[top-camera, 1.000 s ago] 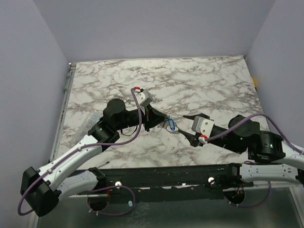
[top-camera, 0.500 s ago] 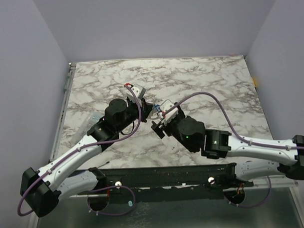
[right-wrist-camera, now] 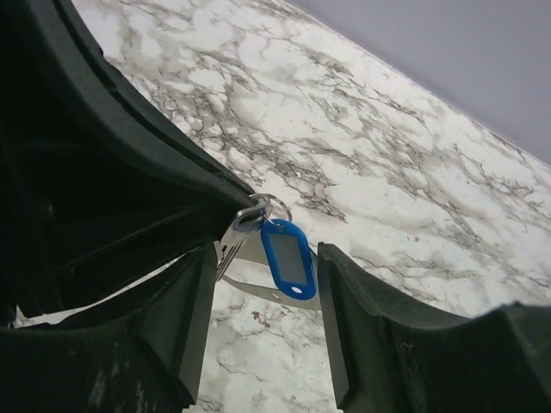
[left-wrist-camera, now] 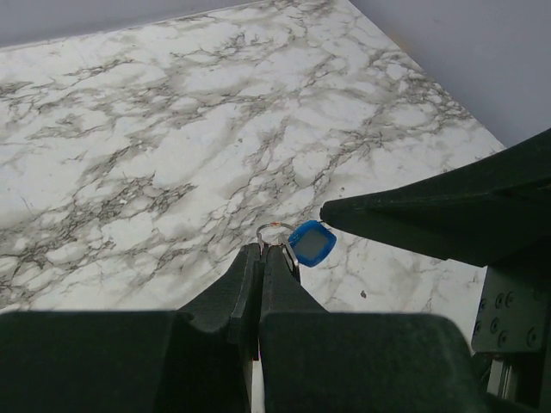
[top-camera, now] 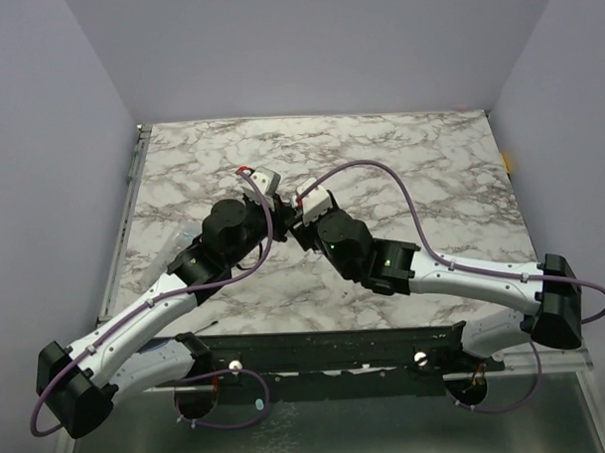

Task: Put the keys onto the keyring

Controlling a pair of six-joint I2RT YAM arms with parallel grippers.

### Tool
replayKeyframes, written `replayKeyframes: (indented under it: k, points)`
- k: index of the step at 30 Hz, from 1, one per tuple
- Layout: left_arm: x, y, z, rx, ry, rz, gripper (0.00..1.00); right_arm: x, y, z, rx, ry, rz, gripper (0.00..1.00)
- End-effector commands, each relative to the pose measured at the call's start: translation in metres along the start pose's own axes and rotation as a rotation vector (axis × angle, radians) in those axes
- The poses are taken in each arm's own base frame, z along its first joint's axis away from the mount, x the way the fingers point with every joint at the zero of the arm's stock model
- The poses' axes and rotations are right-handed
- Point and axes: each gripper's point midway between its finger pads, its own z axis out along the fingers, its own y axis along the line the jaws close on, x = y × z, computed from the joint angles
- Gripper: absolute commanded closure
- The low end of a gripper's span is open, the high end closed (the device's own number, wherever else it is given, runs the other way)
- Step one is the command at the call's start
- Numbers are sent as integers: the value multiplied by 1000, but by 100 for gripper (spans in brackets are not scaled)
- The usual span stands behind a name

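My left gripper (left-wrist-camera: 261,251) is shut, pinching silver keys (right-wrist-camera: 231,243) by their heads above the marble table. A thin wire keyring (left-wrist-camera: 274,228) pokes out past its tips. A bright blue plastic head (right-wrist-camera: 288,256) hangs from that keyring (right-wrist-camera: 275,205). My right gripper (right-wrist-camera: 267,297) stands open, with the blue piece in the gap between its fingers (right-wrist-camera: 185,318), touching neither. One of its fingers reaches in from the right in the left wrist view, its tip close beside the blue piece (left-wrist-camera: 312,243). In the top view both grippers meet tip to tip (top-camera: 290,215) over the table's middle.
A clear plastic packet (top-camera: 180,239) lies on the table left of the left arm. The marble table (top-camera: 430,172) has grey walls at the back and sides. The right arm's purple cable (top-camera: 380,174) arcs over the table.
My right arm swung in from the right and now brackets the blue piece with its jaws. The left gripper shifted slightly up and to the left, still shut.
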Motion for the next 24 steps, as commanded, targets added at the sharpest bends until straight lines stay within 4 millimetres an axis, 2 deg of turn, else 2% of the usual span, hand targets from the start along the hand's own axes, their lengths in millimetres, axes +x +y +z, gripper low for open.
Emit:
replayKeyframes:
  k: [1,6,13,20,24]
  points:
    - [-8,3,-5,-12,-37,-11,100,-14,3,11,7,-26,43,49]
    - [-9,7,-8,-22,-49,-6,100,-11,2,10,-15,-27,53,72]
    - [-17,3,-15,21,-83,17,100,-11,8,1,-109,-54,68,97]
    - [-26,-15,-27,140,-135,86,100,-20,8,-15,-174,-82,85,99]
    - [-28,-22,-38,195,-166,163,100,-21,-2,-26,-175,-77,93,99]
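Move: The blue key is already between the right hand's open fingers, about 1 cm ahead of their middle and level with it sideways and in height. The keyring, in the left hand's shut tips, lies some 2 cm ahead, 2 cm left and 1 cm above; the grey plate hangs about 2 cm ahead, 1 cm left and 3 cm below. From the left hand the blue key is about 1 cm ahead, 3 cm right and 1 cm down. Forward about 1 cm, the right hand shuts its wide-open fingers on the blue key beside the ring, then keeps its pinch while drawing back and up some 2 cm, turning slightly counter-clockwise. The left hand, keeping its hold at the ring, shifts about 1.5 cm left, away from the right hand, then goes back and up about 2 cm, its fingers tipping up slightly. ##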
